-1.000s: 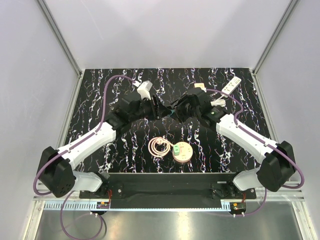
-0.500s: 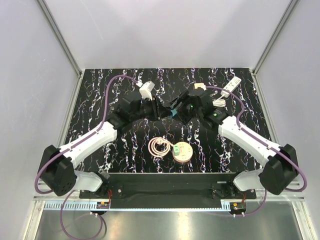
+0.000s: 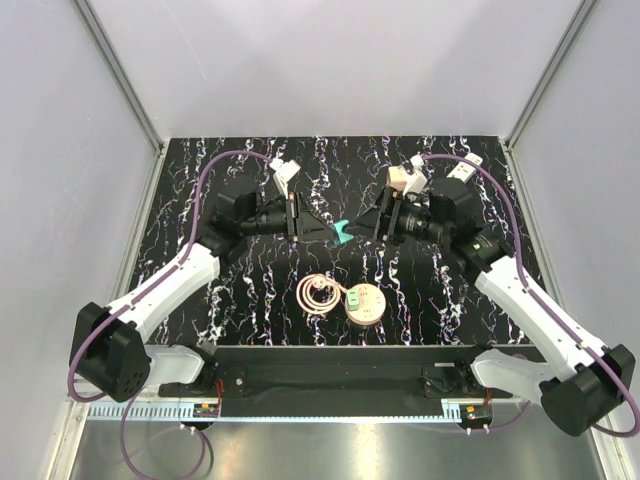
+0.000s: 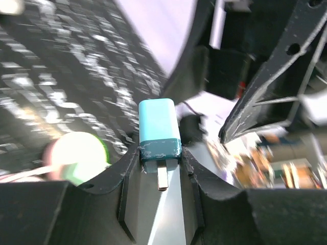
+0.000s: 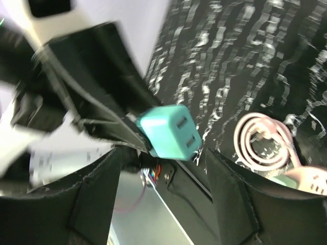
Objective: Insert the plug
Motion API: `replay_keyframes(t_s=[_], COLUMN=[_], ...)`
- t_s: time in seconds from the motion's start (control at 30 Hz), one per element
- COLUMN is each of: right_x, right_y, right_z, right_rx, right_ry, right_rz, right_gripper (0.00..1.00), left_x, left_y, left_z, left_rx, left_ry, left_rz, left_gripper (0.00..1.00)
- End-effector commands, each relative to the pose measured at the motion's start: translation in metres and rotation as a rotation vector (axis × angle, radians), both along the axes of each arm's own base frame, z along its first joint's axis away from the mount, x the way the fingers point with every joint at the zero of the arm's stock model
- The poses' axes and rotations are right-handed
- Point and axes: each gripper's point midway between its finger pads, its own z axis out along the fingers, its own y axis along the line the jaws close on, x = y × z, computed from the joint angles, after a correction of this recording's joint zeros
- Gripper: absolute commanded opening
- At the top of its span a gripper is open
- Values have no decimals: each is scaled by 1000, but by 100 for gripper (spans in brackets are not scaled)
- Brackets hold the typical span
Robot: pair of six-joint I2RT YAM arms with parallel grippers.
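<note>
The plug [image 3: 340, 233] is a small teal cube charger, held up in the air over the middle of the table. My left gripper [image 3: 326, 232] is shut on its darker base end; in the left wrist view the plug [image 4: 159, 125] sticks out past the left gripper [image 4: 159, 153], with one metal prong pointing back between the fingers. My right gripper [image 3: 367, 227] faces it from the right, open and not touching. In the right wrist view the plug [image 5: 168, 130], showing two slots, floats just beyond the right gripper [image 5: 163, 153].
A coiled pink cable [image 3: 318, 294] and a round pink disc [image 3: 366, 302] with a green patch lie on the near part of the black marbled table [image 3: 200, 180]. A white power strip [image 3: 471, 160] shows partly behind my right arm at the back right.
The left gripper closed on the plug while the right gripper opened and let it go. The right arm drew back to the right, leaving the plug with the left.
</note>
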Motion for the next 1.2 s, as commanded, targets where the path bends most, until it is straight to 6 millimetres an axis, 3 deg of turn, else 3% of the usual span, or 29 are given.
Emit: replay_keyframes(t_s=[0.0,0.13,0.3,0.47,0.5,0.57,0.6,0.63,0.73,0.77,0.8,0.83,0.87,0.9,0.97,1.1,1.17], right_x=[-32,-34,-34,-44,-47,-55,-57,-61,-61,-60,-60,-56,-51,-47,-39,-29,-21], right_y=[5,4,9,16,17,20,22,22,22,21,18,17,13,10,5,-8,-16], right_z=[31,29,31,45,39,50,44,46,42,42,46,42,48,48,46,24,4], right_rx=[39,29,40,125,134,200,211,232,231,228,227,206,198,187,154,66,-27], right_ry=[-224,-253,-269,-294,-275,-319,-297,-295,-280,-279,-292,-275,-291,-284,-264,-174,-111], right_rz=[215,229,270,343,356,409,428,450,442,433,419,385,355,334,288,212,151], right_gripper=[71,66,56,41,35,28,21,4,0,0,0,0,0,0,0,0,0], left_x=[-34,-47,-58,-69,-67,-67,-66,-65,-55,-49,-42,-32,-28,-22,-16,-4,3], left_y=[-3,-2,0,3,3,2,1,1,-2,-4,-4,-6,-4,-2,3,18,27], left_z=[42,64,68,72,71,70,69,68,62,56,50,38,35,27,22,17,8], left_rx=[-134,-227,-278,-324,-326,-324,-324,-324,-299,-277,-245,-168,-121,-63,0,71,125], left_ry=[-102,-148,-110,-143,-139,-137,-137,-137,-108,-92,-187,-94,-117,-205,-188,-207,-183], left_rz=[-213,-295,-365,-424,-423,-429,-427,-427,-392,-367,-341,-283,-239,-212,-146,-52,0], left_gripper=[0,0,0,0,0,0,0,2,37,40,43,47,63,68,78,93,95])
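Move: The teal plug is already pinched in the left hand's fingertips, about 1 cm to the right of that hand's point. From the open right hand it lies about 3 cm to the left, level in depth and some 1 cm lower. Well below the right hand, about 26 cm down, are the round socket strip, 8 cm back and 2 cm right, the green plug on it, 7 cm back and 1 cm left, and the cable coil, 6 cm back and 9 cm left. Back and up together, both hands draw about 5 cm towards the bases, the left wrist swinging clockwise and the right counter-clockwise by some 20 degrees, while the right fingers close in on the teal plug and pinch it. The left fingers then open wide and let go; both hands ease forward and down again, partly unwinding their turns, and separate slightly sideways. ##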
